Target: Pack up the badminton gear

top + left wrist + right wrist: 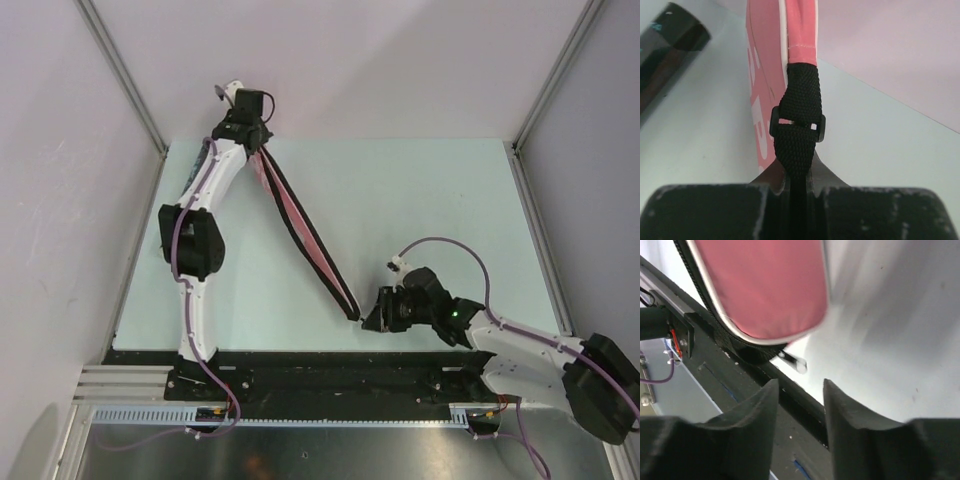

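Note:
The long pink racket bag [305, 232] is held slanted over the table, its far end raised, edged with a black zip. My left gripper [255, 140] is at its far end. In the left wrist view this gripper [799, 187] is shut on the bag's black woven strap [799, 135], just below the buckle, with the pink bag [762, 75] beyond it. A black lettered tube [665, 45] lies to the left. My right gripper [368, 318] is just beside the bag's near end. Its jaws [800, 385] stand open with nothing between them, a little short of the rounded pink end [765, 290] and the zip pull [795, 362].
The black base rail [330, 365] runs along the table's near edge, close under my right gripper. Pale walls with metal posts [120, 70] enclose the light table [430, 200] on three sides.

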Controlling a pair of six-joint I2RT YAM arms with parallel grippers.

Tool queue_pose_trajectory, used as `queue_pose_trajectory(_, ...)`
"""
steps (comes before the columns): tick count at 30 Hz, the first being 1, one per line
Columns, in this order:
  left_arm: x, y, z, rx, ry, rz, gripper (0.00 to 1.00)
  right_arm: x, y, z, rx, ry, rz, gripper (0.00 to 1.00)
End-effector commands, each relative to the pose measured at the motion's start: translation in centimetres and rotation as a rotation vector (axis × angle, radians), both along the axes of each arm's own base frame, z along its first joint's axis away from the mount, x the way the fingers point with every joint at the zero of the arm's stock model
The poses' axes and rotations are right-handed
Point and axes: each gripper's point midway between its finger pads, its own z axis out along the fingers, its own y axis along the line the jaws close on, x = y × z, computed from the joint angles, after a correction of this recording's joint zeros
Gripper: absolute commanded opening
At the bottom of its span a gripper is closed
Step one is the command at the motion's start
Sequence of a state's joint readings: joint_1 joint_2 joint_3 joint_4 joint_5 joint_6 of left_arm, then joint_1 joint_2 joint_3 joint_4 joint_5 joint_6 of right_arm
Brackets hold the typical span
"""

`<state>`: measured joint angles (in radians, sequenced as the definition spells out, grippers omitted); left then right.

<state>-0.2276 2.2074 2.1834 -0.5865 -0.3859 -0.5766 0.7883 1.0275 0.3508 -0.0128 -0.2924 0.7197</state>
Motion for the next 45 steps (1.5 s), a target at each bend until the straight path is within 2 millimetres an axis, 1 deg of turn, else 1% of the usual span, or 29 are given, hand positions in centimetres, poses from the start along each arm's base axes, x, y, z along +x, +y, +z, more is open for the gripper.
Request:
queue_pose_trajectory(1,0.8,-2.9,6.9,-0.139,-0.176,-0.207,0.00,0.5,-0.9,3.3,-0.037,-0.122,0.050,0.57)
queue_pose_trajectory(2,0.6,-4.0,7.0,-0.171,-0.176,-0.267,0.00,0.9,-1.1,4.0,-0.042,-0.162,0.060,0.65)
queue_pose_trajectory(3,0.0,-6.9,7.6,-0.250,-0.183,-0.414,0.00,1.6,-1.5,5.2,-0.044,-0.184,0.041,0.67)
queue_pose_trajectory(6,-0.9,-11.2,7.7,-0.420,-0.176,-0.607,0.00,2.8,-2.2,6.5,-0.030,-0.217,0.007,0.70)
queue_pose_trajectory(10,-1.1,-12.9,5.9,-0.499,-0.135,-0.679,0.00,3.7,-2.5,7.1,0.008,-0.204,-0.021,0.70)
queue_pose_trajectory(13,-0.9,-12.9,3.5,-0.530,-0.084,-0.705,0.07,4.0,-2.3,7.7,0.028,-0.219,-0.027,0.70)
queue_pose_trajectory(16,-1.0,-11.8,0.8,-0.514,-0.035,-0.673,0.25,4.2,-2.2,7.8,0.031,-0.226,-0.030,0.70)
queue_pose_trajectory(17,-0.7,-11.1,0.2,-0.489,-0.033,-0.643,0.37,4.3,-2.2,7.9,0.030,-0.227,-0.033,0.70)
queue_pose_trajectory(18,-1.0,-10.6,0.6,-0.466,-0.042,-0.636,0.41,4.4,-2.2,7.9,0.027,-0.232,-0.031,0.70)
queue_pose_trajectory(19,-1.2,-10.2,-0.2,-0.421,-0.034,-0.638,0.46,4.5,-2.2,8.0,0.026,-0.232,-0.032,0.70)
queue_pose_trajectory(20,-1.1,-9.5,-0.5,-0.384,-0.031,-0.613,0.55,4.6,-2.2,8.2,0.024,-0.237,-0.028,0.70)
queue_pose_trajectory(21,-1.3,-9.0,0.4,-0.353,-0.047,-0.605,0.59,4.7,-2.2,8.1,0.019,-0.237,-0.028,0.70)
queue_pose_trajectory(24,-1.6,-7.3,0.8,-0.234,-0.037,-0.575,0.71,5.1,-2.1,8.5,0.006,-0.247,-0.030,0.70)
queue_pose_trajectory(25,-1.8,-6.8,2.1,-0.178,-0.057,-0.582,0.73,5.5,-2.4,8.4,-0.011,-0.255,-0.048,0.70)
queue_pose_trajectory(26,-2.4,-6.4,2.1,-0.135,-0.034,-0.569,0.79,5.7,-2.7,8.1,-0.035,-0.245,-0.069,0.70)
queue_pose_trajectory(28,-2.8,-3.8,3.7,0.045,-0.040,-0.484,0.80,7.3,-4.0,8.0,-0.102,-0.260,-0.163,0.70)
queue_pose_trajectory(29,-3.6,-3.8,3.8,0.114,-0.020,-0.464,0.82,7.5,-4.6,7.6,-0.138,-0.252,-0.196,0.70)
queue_pose_trajectory(31,-4.8,-1.5,5.6,0.299,-0.016,-0.367,0.84,8.9,-6.1,7.9,-0.195,-0.274,-0.287,0.71)
queue_pose_trajectory(33,-6.1,-2.0,6.7,0.373,-0.017,-0.347,0.86,10.1,-8.0,7.9,-0.281,-0.307,-0.383,0.71)
queue_pose_trajectory(34,-6.8,-2.6,6.8,0.395,-0.012,-0.349,0.86,10.6,-8.5,8.7,-0.293,-0.330,-0.410,0.71)
queue_pose_trajectory(35,-7.7,-2.9,8.5,0.384,-0.044,-0.354,0.86,10.7,-9.1,9.0,-0.312,-0.343,-0.430,0.72)
queue_pose_trajectory(36,-8.2,-3.4,9.1,0.361,-0.060,-0.371,0.86,11.2,-10.0,9.6,-0.338,-0.368,-0.472,0.73)
queue_pose_trajectory(37,-9.2,-5.4,9.2,0.281,-0.074,-0.441,0.86,11.6,-10.4,10.5,-0.350,-0.400,-0.480,0.73)
queue_pose_trajectory(39,-11.4,-7.1,12.5,0.185,-0.150,-0.496,0.85,11.8,-11.6,12.2,-0.360,-0.455,-0.523,0.74)
queue_pose_trajectory(40,-12.8,-9.6,13.0,0.091,-0.166,-0.591,0.84,11.8,-12.1,13.1,-0.365,-0.491,-0.526,0.75)
queue_pose_trajectory(41,-13.8,-10.7,14.4,0.051,-0.197,-0.630,0.83,11.7,-12.6,15.0,-0.335,-0.543,-0.548,0.77)
queue_pose_trajectory(42,-15.5,-11.6,17.0,0.017,-0.257,-0.682,0.83,11.7,-13.1,16.3,-0.321,-0.582,-0.564,0.78)
queue_pose_trajectory(43,-17.0,-13.1,18.2,0.001,-0.292,-0.739,0.83,11.5,-13.4,17.6,-0.308,-0.622,-0.567,0.79)
queue_pose_trajectory(45,-20.5,-14.5,23.6,-0.024,-0.452,-0.840,0.83,10.5,-14.8,21.8,-0.260,-0.758,-0.592,0.80)
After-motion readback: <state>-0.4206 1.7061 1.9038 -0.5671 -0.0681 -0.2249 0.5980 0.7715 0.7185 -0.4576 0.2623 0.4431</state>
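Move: The left hand grips the racket bag by its end strap, with the bag's middle some 23 cm back and 10 cm right, 12 cm lower. The bare table for it is about 25 cm back, 7 cm right and 20 cm below, with the black tube roughly 11 cm back and 21 cm left. The right hand, already opening, has the zipper pull about 2 cm left and 1 cm ahead, and the bag's middle some 23 cm ahead, 15 cm left. Left swings the bag about 11 cm right, releases it while lowering, then rises backward; right opens, withdraws up-right. ##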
